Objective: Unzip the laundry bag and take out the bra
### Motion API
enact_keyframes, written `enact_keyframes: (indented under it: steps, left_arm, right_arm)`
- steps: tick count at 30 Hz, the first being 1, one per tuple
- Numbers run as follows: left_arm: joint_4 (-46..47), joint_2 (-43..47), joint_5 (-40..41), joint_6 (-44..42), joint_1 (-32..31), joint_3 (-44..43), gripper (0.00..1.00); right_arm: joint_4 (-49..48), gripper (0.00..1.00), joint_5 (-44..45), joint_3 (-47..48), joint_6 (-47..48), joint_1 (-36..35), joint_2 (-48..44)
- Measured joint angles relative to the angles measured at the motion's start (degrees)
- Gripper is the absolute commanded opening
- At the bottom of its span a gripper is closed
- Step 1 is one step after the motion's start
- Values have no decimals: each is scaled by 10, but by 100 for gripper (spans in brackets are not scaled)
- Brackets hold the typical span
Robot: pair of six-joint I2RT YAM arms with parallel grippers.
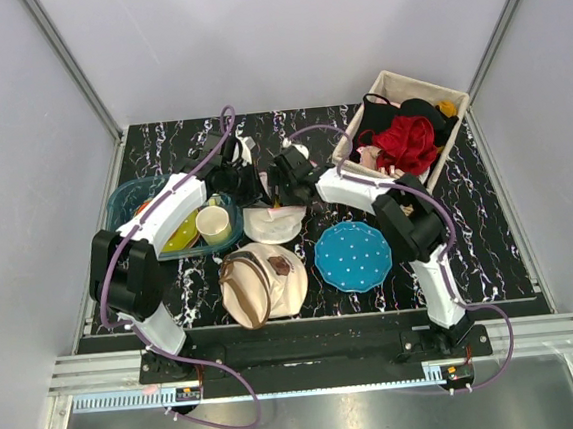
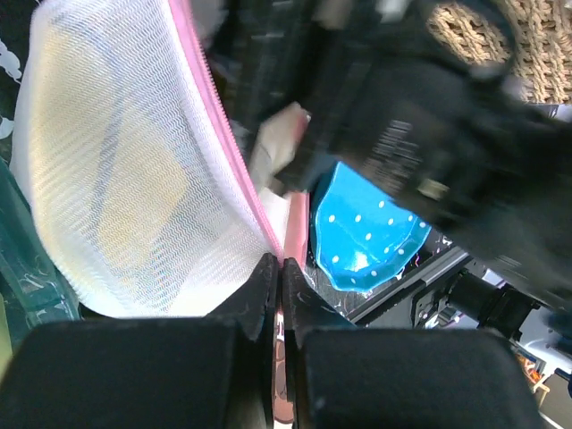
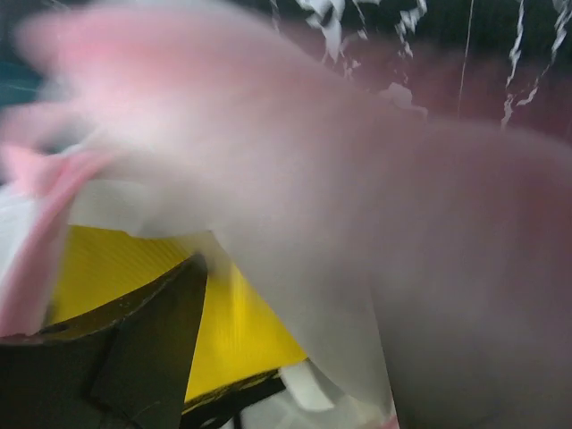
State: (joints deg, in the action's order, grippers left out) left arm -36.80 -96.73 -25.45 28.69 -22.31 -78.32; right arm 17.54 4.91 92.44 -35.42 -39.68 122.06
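The laundry bag [image 1: 272, 223], white mesh with a pink rim, lies mid-table between both grippers. In the left wrist view its mesh [image 2: 116, 179] fills the left side and its pink zipper rim [image 2: 234, 152] runs down into my left gripper [image 2: 280, 268], which is shut on that rim. My left gripper [image 1: 248, 185] is at the bag's pink rim. My right gripper [image 1: 288, 177] is close beside the left one, over a pale flap [image 2: 279, 143]. The right wrist view is filled by blurred pale pink-white fabric [image 3: 357, 206]; only one finger [image 3: 134, 357] shows. No bra can be made out.
A beige canvas bag with brown straps [image 1: 262, 282] lies in front. A blue dotted plate [image 1: 353, 256] sits to the right. A teal tub [image 1: 129, 196] with a yellow cup [image 1: 213, 224] stands to the left. A basket of clothes [image 1: 405, 129] is at the back right.
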Motion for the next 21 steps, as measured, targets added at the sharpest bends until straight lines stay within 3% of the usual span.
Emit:
enact_keyframes:
  steps: [4,5,6,13,21]
  left_arm:
    - [0,0,0,-2,-1,0,0]
    - [0,0,0,-2,-1,0,0]
    - [1,0,0,-3,-1,0,0]
    - [0,0,1,-3,-1,0,0]
    - [23,0,16,5,15,12,0]
  right_arm:
    - [-4,29,-7,-3,9,0,28]
    - [-5,8,-8,-4,11,0,27]
    - [-7,1,-10,-9,13,2,24]
    - [22,0,-3,-61,26,9,-55]
    - [26,0,2,-93,43,11,-244]
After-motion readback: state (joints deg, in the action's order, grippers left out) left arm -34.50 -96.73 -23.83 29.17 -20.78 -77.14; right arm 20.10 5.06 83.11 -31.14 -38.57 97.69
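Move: The yellow garment lies in the open laundry bag, roughly 4 cm below the right hand and 1 cm nearer the base. From the left hand, shut on the bag's rim, it is about 4 cm right and 8 cm down. From the right hand, the mug stands some 17 cm left and 5 cm back, at about hand height; the blue plate lies 18 cm right, 17 cm back and 5 cm lower. Right hand dips 3 cm, shuts on fabric in the laundry bag, then pulls up about 17 cm. ##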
